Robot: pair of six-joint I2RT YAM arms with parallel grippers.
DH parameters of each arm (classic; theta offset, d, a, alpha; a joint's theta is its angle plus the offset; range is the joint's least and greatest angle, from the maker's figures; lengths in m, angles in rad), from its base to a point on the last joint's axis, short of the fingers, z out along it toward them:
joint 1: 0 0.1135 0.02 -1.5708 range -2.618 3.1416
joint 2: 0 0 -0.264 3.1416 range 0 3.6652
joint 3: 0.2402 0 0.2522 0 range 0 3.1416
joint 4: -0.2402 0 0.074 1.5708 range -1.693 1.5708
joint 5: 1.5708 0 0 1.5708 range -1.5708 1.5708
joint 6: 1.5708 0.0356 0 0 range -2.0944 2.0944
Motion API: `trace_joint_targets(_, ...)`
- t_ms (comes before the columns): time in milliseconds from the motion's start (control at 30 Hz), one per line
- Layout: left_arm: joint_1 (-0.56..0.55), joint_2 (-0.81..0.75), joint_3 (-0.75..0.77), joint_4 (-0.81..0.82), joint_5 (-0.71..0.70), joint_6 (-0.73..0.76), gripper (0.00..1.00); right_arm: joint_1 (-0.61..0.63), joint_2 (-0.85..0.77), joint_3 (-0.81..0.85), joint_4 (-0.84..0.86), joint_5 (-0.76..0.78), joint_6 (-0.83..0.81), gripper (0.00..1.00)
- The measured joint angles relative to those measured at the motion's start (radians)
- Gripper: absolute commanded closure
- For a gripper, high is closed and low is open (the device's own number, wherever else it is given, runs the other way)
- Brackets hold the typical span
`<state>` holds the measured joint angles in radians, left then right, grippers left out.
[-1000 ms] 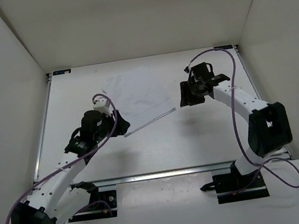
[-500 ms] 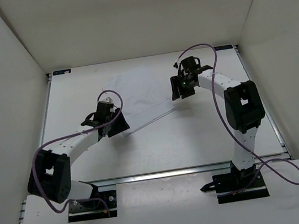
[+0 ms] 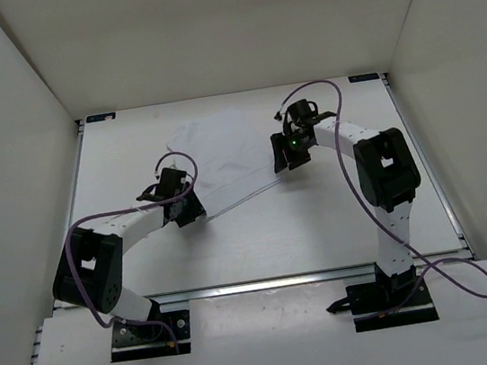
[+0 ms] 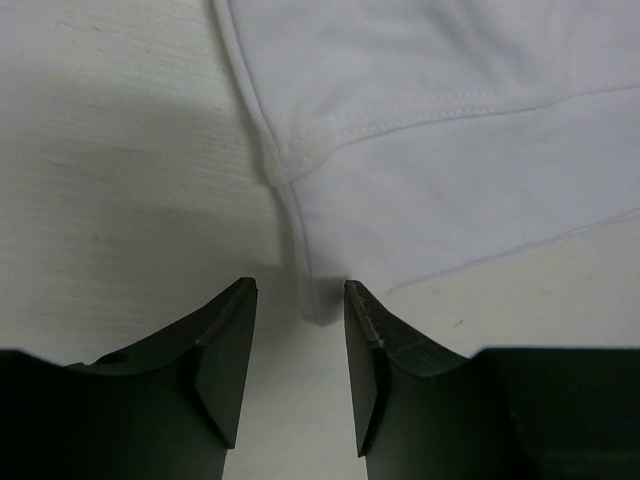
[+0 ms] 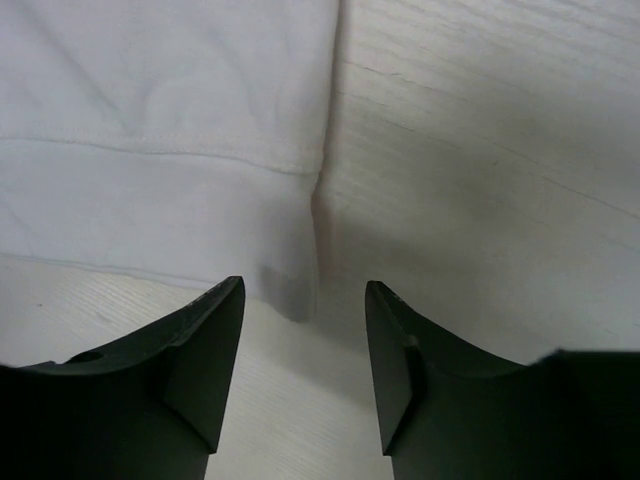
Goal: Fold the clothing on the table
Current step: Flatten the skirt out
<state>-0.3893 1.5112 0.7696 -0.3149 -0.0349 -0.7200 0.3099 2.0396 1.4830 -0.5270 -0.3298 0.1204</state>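
The clothing [image 3: 224, 153] is a white garment lying flat and wrinkled on the table [image 3: 322, 226], towards the back and left of centre. My left gripper [image 3: 190, 212] sits low at its near left corner. In the left wrist view that gripper [image 4: 298, 298] is open, with the hemmed corner of the clothing [image 4: 450, 170] reaching just between its fingertips, ungripped. My right gripper [image 3: 279, 157] is at the garment's right corner. In the right wrist view it [image 5: 303, 292] is open too, the corner of the clothing [image 5: 150, 200] lying between its tips on the table [image 5: 480, 150].
Upright white walls [image 3: 28, 131] close in the table on the left, back and right. Thin metal rails [image 3: 275, 280] edge the table, the near one running past both arm bases. Purple cables [image 3: 321, 90] loop over each arm.
Both arms have swung in and come down to the garment's corners, the right one moving left. The left jaws have narrowed a little and the right jaws have widened slightly.
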Motion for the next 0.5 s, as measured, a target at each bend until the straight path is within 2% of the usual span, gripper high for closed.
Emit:
trace_joint_targets(67, 0.001, 0.022, 0.0, 0.01, -0.003, -0.008, 0.53, 0.011, 0.003, -0.001, 0.001, -0.003, 0.003, 0.55)
trace_joint_targets(167, 0.0, 0.053, 0.016, 0.024, -0.001, -0.019, 0.6, 0.027, 0.006, -0.004, 0.001, -0.007, 0.009, 0.66)
trace_joint_targets(200, -0.001, 0.067, 0.022, 0.034, 0.0, -0.023, 0.63, 0.032, 0.006, -0.004, 0.001, -0.008, 0.01, 0.74)
trace_joint_targets(233, -0.001, 0.079, 0.03, 0.045, 0.001, -0.027, 0.74, 0.038, 0.006, -0.004, 0.001, -0.008, 0.012, 0.9)
trace_joint_targets(267, -0.001, 0.086, 0.032, 0.055, 0.001, -0.035, 0.88, 0.04, 0.007, -0.003, 0.0, -0.008, 0.011, 1.0)
trace_joint_targets(300, 0.0, 0.096, 0.034, 0.064, 0.004, -0.038, 1.0, 0.042, 0.01, -0.001, -0.005, -0.008, 0.011, 1.0)
trace_joint_targets(500, 0.028, 0.094, 0.085, 0.028, 0.04, -0.036, 1.0, 0.037, 0.047, 0.096, -0.115, 0.011, 0.018, 1.0)
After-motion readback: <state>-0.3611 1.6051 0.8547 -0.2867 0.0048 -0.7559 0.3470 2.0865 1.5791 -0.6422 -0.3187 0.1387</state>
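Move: The skirt's near-left corner lies just under the left hand, about 1 cm ahead, 1 cm right and 1 cm below; the skirt's middle is some 16 cm ahead and 8 cm right of this hand. The skirt's near-right corner sits under the right hand, about level with it, 1 cm to its left and 1 cm below; from that hand the middle is roughly 4 cm ahead and 12 cm left. All of it lies about a centimetre below the hands. Both grippers, half open at first, shut fully and pinch the skirt's two near corners. The left hand slides about 3 cm forward and slightly right onto its corner, dipping 1 cm and then rising back; the right edges nearly 2 cm left and about 1 cm back over its own, lifting slightly at the end. The wrists hardly turn. ##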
